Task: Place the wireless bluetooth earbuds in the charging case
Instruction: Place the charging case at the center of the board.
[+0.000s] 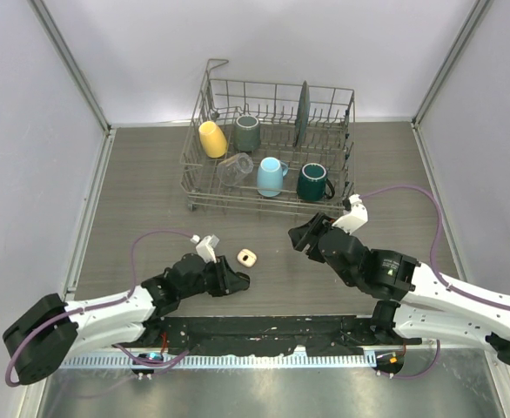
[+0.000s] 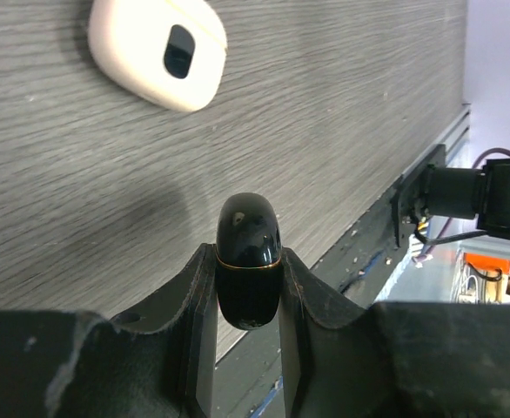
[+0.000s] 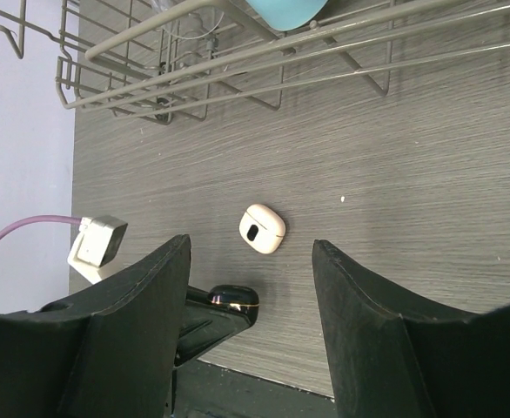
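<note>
My left gripper (image 2: pixel 248 255) is shut on a glossy black charging case (image 2: pixel 248 261) with a thin gold seam; its lid is closed and it hangs just above the wood table. In the top view that gripper (image 1: pixel 238 280) is left of centre near the front edge. A cream-white pebble-shaped case (image 1: pixel 247 257) with a dark oval hole lies on the table just beyond it (image 2: pixel 157 52). My right gripper (image 1: pixel 300 237) hovers open to the right, empty, looking down on the white case (image 3: pixel 262 228) and the black case (image 3: pixel 233 299). No loose earbuds show.
A wire dish rack (image 1: pixel 272 206) stands at the back centre with a yellow mug (image 1: pixel 212 138), a grey mug (image 1: pixel 247 132), a glass (image 1: pixel 236 168), a light blue mug (image 1: pixel 271 177), a dark green mug (image 1: pixel 312 182) and a plate (image 1: pixel 302 113). The rack's edge (image 3: pixel 238 83) is near the right wrist.
</note>
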Controlling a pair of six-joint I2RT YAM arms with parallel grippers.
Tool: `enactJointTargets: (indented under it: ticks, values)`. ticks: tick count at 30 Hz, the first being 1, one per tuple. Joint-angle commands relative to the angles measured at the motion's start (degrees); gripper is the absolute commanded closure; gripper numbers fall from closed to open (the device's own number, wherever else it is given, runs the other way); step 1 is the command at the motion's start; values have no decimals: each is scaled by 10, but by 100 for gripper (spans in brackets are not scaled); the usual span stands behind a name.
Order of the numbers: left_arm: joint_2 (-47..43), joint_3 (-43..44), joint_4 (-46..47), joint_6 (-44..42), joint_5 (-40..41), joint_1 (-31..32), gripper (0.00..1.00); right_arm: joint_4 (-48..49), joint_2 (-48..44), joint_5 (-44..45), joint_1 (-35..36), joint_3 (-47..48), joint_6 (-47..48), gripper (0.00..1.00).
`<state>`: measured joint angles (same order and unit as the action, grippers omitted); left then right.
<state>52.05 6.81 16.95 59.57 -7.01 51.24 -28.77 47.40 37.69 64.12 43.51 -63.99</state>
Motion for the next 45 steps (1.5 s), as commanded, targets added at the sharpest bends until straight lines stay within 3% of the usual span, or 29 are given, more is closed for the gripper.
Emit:
enactJointTargets:
  ticks: [1, 8, 17, 29, 34, 37, 39, 45]
  values:
    - [31, 14, 33, 20, 8, -2, 97, 10, 1, 14, 1, 22, -8, 37]
    - [123, 50, 53, 24, -20, -2, 94, 10, 5, 15, 1, 20, -9, 37]
    - [154, 55, 62, 31, -28, -3, 77, 10, 2, 19, 0, 18, -3, 37]
    - [44, 57, -70, 3, 15, -2, 44, 9, 10, 18, 0, 19, 0, 37]
    - [3, 60, -134, -6, 38, -3, 39, 9, 11, 16, 0, 20, 3, 37]
    - [-41, 74, -203, -18, 65, -2, 29, 10, 7, 20, 1, 18, 6, 37]
    - [-81, 90, -239, -36, 103, -2, 1, 10, 2, 25, 0, 16, 7, 37]
    - [-174, 103, -293, -44, 190, -3, 0, 0, -15, 39, -3, 12, 9, 37]
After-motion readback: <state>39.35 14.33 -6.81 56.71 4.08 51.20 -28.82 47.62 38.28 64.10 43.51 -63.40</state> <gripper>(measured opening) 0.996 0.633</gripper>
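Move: The left hand already holds the closed black charging case just above the board. The open spot for it lies about 2 cm to the right, level fore and aft and some 3 cm below; the white case sits about 6 cm ahead and 2 cm right of this hand, with the dish rack's front rail about 19 cm ahead and 7 cm right. From the right hand the spot is roughly 6 cm back, 15 cm left and 18 cm down. The left hand lowers the black charging case about 2.5 cm to the board on the robot's side of the white case, easing it some 1.5 cm to the right as it nears the surface and tipping only a few degrees, then holds it there briefly. The fingers then open from their grip to fully wide and let go while the hand starts to rise, and it draws off leftward and up, about 5 cm each way with a little forward at the end, leaving the case behind. ##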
